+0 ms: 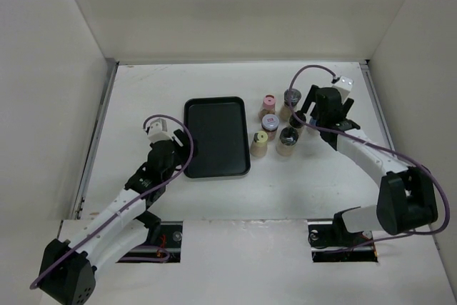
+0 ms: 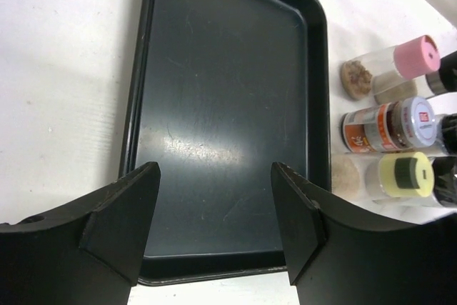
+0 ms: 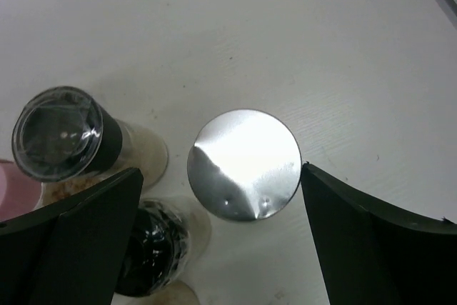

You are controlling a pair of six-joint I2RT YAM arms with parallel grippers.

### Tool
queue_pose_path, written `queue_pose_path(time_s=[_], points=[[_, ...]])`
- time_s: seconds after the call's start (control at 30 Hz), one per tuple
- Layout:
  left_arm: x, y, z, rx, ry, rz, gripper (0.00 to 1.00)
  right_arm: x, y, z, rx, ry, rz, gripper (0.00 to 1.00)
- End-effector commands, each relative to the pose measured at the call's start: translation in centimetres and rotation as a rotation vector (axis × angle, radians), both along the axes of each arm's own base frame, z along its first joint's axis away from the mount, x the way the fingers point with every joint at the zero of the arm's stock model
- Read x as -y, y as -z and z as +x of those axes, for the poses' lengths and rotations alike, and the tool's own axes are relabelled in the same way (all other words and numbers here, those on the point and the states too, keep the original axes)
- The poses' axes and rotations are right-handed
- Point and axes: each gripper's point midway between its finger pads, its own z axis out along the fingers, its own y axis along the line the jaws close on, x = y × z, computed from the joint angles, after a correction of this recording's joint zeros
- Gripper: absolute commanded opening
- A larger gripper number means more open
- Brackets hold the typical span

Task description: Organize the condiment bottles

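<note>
Several condiment bottles stand in a cluster right of the black tray (image 1: pixel 216 137): pink cap (image 1: pixel 268 102), white-purple cap (image 1: pixel 269 121), pale yellow cap (image 1: pixel 260 139), grey cap (image 1: pixel 292 96), black cap (image 1: pixel 290 137). My right gripper (image 1: pixel 318 121) hovers open over the cluster's right side. In the right wrist view its jaws (image 3: pixel 220 171) straddle a silver cap (image 3: pixel 244 163) from above without touching it, beside the grey-capped bottle (image 3: pixel 61 133) and a black-capped one (image 3: pixel 153 255). My left gripper (image 1: pixel 175 156) is open and empty at the tray's near left corner (image 2: pixel 214 173).
The left wrist view shows the tray's bare floor (image 2: pixel 228 91), with the pink (image 2: pixel 418 55), white-purple (image 2: pixel 414 121) and yellow (image 2: pixel 403 174) bottles just past its right rim. White walls enclose the table on the left, back and right.
</note>
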Motion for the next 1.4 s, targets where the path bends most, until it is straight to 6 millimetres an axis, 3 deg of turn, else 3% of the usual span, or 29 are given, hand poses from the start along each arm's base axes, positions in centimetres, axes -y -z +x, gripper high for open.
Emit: queue_pose_path(time_s=[0.0,0.2,0.33,0.4,0.57,0.7,0.83,0.9,1.0,1.2,1.37], points=[[0.6,-0.5,0.4,0.041,0.014,-0.024,0.62,0.3,-2.7,2.5,0.099,0.015,0.018,0.98],[0.7,-0.6,0.6,0.062,0.017,-0.026,0.62,0.8,-1.7,3.5,0.084,0.040,0.008,0.91],[0.0,0.3,0.4,0.063,-0.013,-0.029,0.61,1.2,-2.4,3.5,0.119,0.064,0.013,0.61],[-0.3,0.4,0.3,0.066,-0.018,-0.029,0.61,1.9,-4.4,3.0,0.180,0.101,0.002,0.55],[-2.0,1.5,-0.3,0.105,-0.081,-0.060,0.61,2.8,-11.5,0.7,0.324,0.147,-0.045,0.53],[-2.5,1.3,-0.4,0.154,-0.101,-0.094,0.61,1.6,-17.8,-0.8,0.441,0.109,-0.049,0.52],[-2.9,1.7,-0.3,0.179,-0.123,-0.109,0.61,-2.5,-23.2,-1.4,0.547,-0.011,-0.020,0.51],[-3.0,1.9,-0.2,0.187,-0.126,-0.109,0.62,-5.9,-24.5,-0.6,0.569,-0.106,-0.001,0.51],[-3.0,1.9,-0.1,0.202,-0.128,-0.125,0.62,-11.9,-24.8,1.1,0.563,-0.250,0.025,0.51],[-2.9,1.7,-0.2,0.216,-0.119,-0.134,0.62,-22.9,-22.0,5.5,0.507,-0.433,0.049,0.51],[-2.8,2.2,-0.2,0.194,-0.123,-0.129,0.62,-29.8,-17.7,7.3,0.437,-0.524,0.028,0.51]])
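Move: The silver-capped bottle stands almost between the right hand's open fingers, its middle about 2 cm ahead, 1 cm right and 5 cm below. Beside it, a far black-capped bottle stands roughly 6 cm ahead and 8 cm left of the hand, a middle black-capped bottle level with it and 6 cm left, while the tray's middle is some 30 cm left, 2 cm back and 10 cm down. From the left hand the silver-capped bottle is about 45 cm right, 11 cm ahead and 7 cm below. The right hand eases about 2 cm forward and down, shuts its fingers from wide open onto the silver-capped bottle near its cap, then swings it up some 22 cm and across to the left by about 27 cm and forward 7 cm, turning counter-clockwise and already sinking again by the end towards the far right corner of the tray. Meanwhile the empty left hand draws about 3 cm down and 3 cm left, its fingers tipping up slightly and staying open. ##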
